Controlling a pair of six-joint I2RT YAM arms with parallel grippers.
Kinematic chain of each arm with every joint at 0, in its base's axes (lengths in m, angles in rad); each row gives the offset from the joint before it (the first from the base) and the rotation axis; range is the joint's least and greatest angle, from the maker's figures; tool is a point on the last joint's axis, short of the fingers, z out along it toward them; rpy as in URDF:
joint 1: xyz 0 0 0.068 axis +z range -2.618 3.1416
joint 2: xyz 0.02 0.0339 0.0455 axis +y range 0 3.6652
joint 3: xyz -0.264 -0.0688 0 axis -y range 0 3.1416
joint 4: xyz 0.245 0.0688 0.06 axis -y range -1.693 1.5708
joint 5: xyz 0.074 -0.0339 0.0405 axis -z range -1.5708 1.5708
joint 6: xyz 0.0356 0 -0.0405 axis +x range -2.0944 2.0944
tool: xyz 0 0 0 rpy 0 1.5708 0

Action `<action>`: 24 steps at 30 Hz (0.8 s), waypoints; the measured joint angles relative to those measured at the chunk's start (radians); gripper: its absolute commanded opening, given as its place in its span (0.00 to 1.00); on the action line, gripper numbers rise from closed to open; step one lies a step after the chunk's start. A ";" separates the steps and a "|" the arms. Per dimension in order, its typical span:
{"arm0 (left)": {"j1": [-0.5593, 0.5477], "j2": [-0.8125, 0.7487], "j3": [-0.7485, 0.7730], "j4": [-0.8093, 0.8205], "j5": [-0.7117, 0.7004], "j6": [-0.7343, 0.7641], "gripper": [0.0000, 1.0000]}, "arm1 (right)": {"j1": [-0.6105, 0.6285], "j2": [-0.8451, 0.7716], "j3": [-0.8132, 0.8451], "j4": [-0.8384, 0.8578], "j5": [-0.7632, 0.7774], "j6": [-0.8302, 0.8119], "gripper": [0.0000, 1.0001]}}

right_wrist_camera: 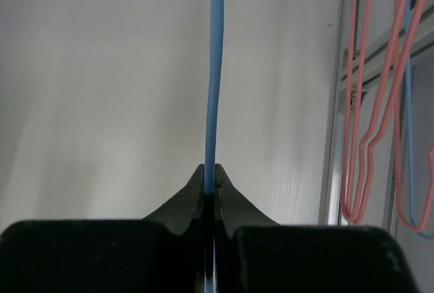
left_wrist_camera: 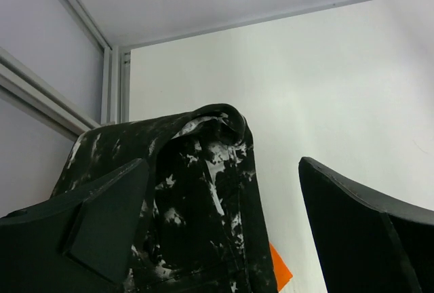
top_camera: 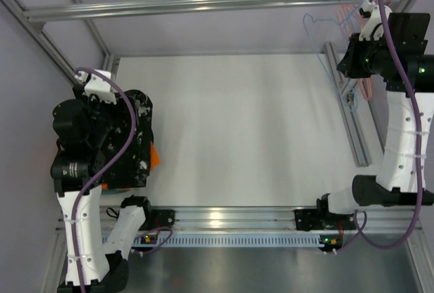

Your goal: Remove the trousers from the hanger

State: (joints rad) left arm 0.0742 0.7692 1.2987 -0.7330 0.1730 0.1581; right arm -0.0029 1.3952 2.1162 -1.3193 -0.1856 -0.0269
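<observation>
The trousers, black with white speckles, lie in a heap at the table's left side. They rest apart from the hanger. My left gripper hangs just over them, open, its fingers spread wide to either side of the cloth and not pinching it. In the top view the left wrist covers most of the heap. The hanger, a thin light blue wire, is at the far right. My right gripper is shut on its wire, which runs straight up from the fingertips.
An orange garment pokes out from under the trousers. Pink wire hangers and another blue wire hang from the right end of the overhead rail. Aluminium rails run across the back and along the near edge.
</observation>
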 measured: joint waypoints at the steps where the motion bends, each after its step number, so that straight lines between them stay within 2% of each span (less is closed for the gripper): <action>1: 0.000 -0.003 0.000 -0.006 0.007 -0.002 0.98 | -0.024 0.037 0.030 -0.006 -0.013 -0.004 0.00; 7: 0.000 -0.044 -0.006 -0.039 0.021 -0.003 0.98 | -0.096 0.139 0.098 0.006 -0.058 -0.031 0.00; 22: 0.000 -0.064 -0.019 -0.055 0.007 -0.012 0.98 | -0.099 0.257 0.108 0.022 -0.073 -0.120 0.00; 23: 0.000 -0.063 -0.019 -0.056 0.003 -0.016 0.98 | -0.099 0.256 0.100 0.026 -0.072 -0.123 0.03; 24: 0.000 -0.062 -0.019 -0.057 0.001 -0.018 0.98 | -0.100 0.255 0.089 0.033 -0.070 -0.127 0.11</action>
State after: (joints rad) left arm 0.0742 0.7074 1.2800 -0.7902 0.1741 0.1402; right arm -0.1024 1.6501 2.2055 -1.2861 -0.2558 -0.1539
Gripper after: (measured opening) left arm 0.983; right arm 0.023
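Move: The right gripper is shut on the emptied blue hanger; the stretch of rail meant for it lies about 9 cm ahead, 3 cm to the right and 9 cm above. The bunch of pink hangers hangs about 8 cm ahead of this hand and 7 cm to its right, roughly at its height. From the open left hand that rail spot is some 13 cm ahead, 60 cm to the right and 12 cm up. Carry the blue hanger forward with the right gripper about 8 cm, easing some 3 cm right, towards the pink hangers; from halfway also lower it about 4 cm to bring the hook down onto the rail. Keep the fingers shut on the wire and tip them slightly down. Let the empty left gripper draw back 2 cm and wait. ##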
